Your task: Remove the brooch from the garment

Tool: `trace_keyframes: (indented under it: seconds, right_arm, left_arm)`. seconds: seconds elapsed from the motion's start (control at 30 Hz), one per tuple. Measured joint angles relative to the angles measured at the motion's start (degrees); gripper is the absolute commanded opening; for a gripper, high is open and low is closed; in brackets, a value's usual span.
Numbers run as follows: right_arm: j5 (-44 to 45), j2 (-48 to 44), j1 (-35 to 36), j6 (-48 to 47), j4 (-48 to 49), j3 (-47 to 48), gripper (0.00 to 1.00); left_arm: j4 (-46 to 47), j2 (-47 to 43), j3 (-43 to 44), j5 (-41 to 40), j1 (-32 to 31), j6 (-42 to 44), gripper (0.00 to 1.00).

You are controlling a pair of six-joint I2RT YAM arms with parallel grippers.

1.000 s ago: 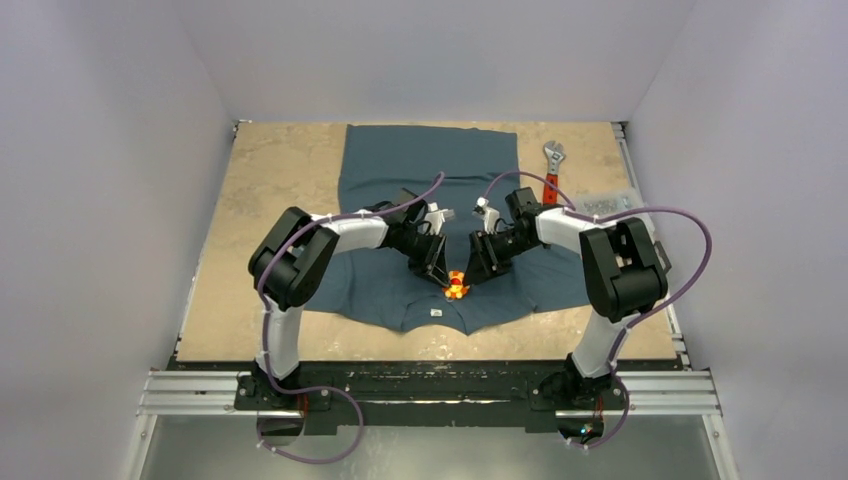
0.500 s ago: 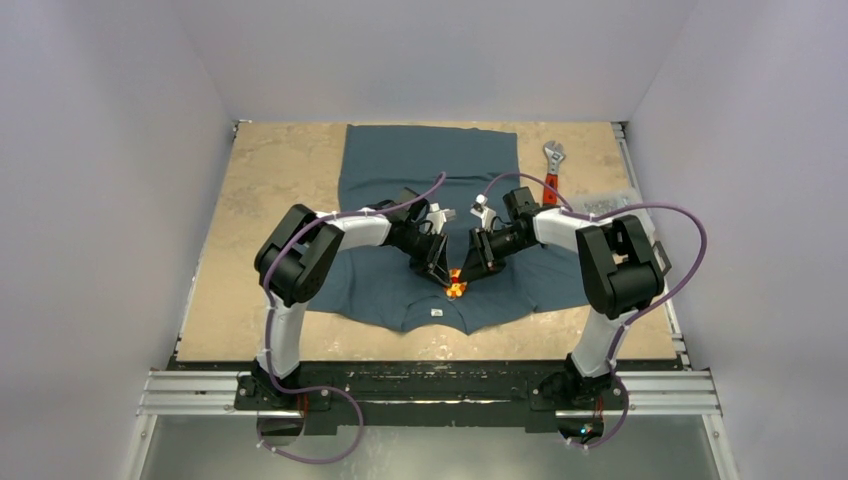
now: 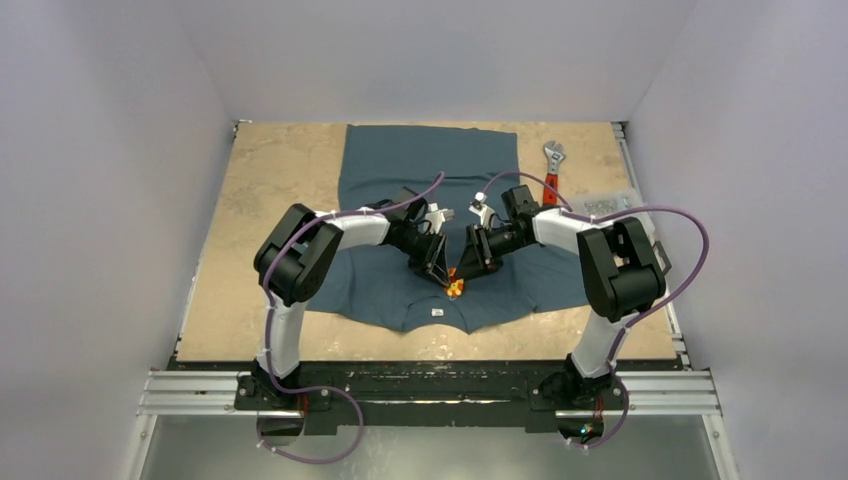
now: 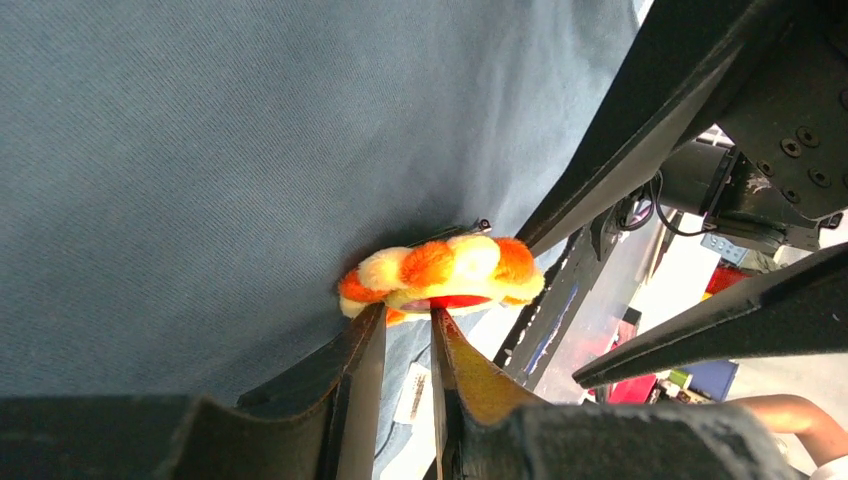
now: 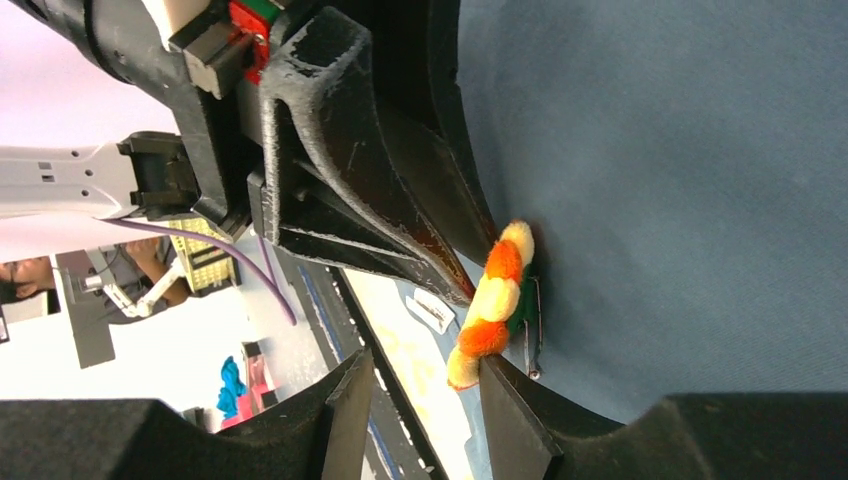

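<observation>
The garment [image 3: 430, 160] is a dark slate-blue T-shirt lying flat, collar toward me. The brooch [image 3: 455, 288], a fuzzy yellow-orange flower with a red centre, is pinned near the collar. My left gripper [image 3: 443, 279] comes from the left, its jaws closed to a narrow gap on the brooch rim [image 4: 440, 275]; one tip is at the rim, the other on the red centre. My right gripper [image 3: 464, 274] is open. In the right wrist view one fingertip [image 5: 500, 385] touches the brooch's [image 5: 495, 300] lower end beside its metal pin [image 5: 535, 335]. The other finger is apart.
The shirt's white neck tag [image 3: 436, 312] lies just nearer me than the brooch. A red-handled wrench [image 3: 552, 160] and a clear packet [image 3: 605, 203] lie on the tan tabletop at the back right. The two wrists sit close together over the shirt.
My right gripper has moved left, closing in on the brooch until one finger touches it. My left gripper has stayed at the brooch, which has shifted slightly away from me.
</observation>
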Motion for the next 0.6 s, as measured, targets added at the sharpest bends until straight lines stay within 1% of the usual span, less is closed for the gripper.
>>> trace_keyframes:
  seconds: [0.07,0.13,0.33,0.53,0.6]
  right_arm:
    - [-0.02,-0.37,0.31,0.39,0.24,0.02,0.42]
    - [0.0,-0.46,0.55,0.63,0.44,0.02,0.41]
    - [0.26,-0.46,1.05,1.46,0.96,0.09,0.3]
    - [1.6,-0.46,1.53,2.38,1.66,0.17,0.01]
    - [1.77,-0.46,1.6,3.17,2.01,0.22,0.0]
  left_arm:
    - [-0.02,0.02,0.0,0.17,0.11,-0.02,0.23]
    - [-0.04,0.07,-0.02,0.37,0.22,-0.02,0.23]
    - [-0.09,0.5,-0.02,1.31,0.83,-0.04,0.23]
    - [0.68,0.63,-0.35,1.92,1.62,-0.07,0.23]
    - [0.87,0.63,-0.48,1.99,1.84,-0.09,0.25]
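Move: The brooch lies between the two grippers. From the right hand it is about 2 cm to the left, 1 cm back and 1 cm lower, with one open fingertip already at its cloth side. The garment's white neck tag lies some 6 cm left of the right hand, 6 cm back and 5 cm below. From the left hand the brooch is about 2 cm to the right, level fore and aft and at fingertip height. Ease the right gripper about 1 cm left into the brooch and shut its half-open fingers almost fully on the rim of the plush petals. Keep the left gripper's narrow, part-open fingers at the brooch's other edge while drawing that hand slowly about 1 cm left and forward, with hardly any turn of either wrist. ##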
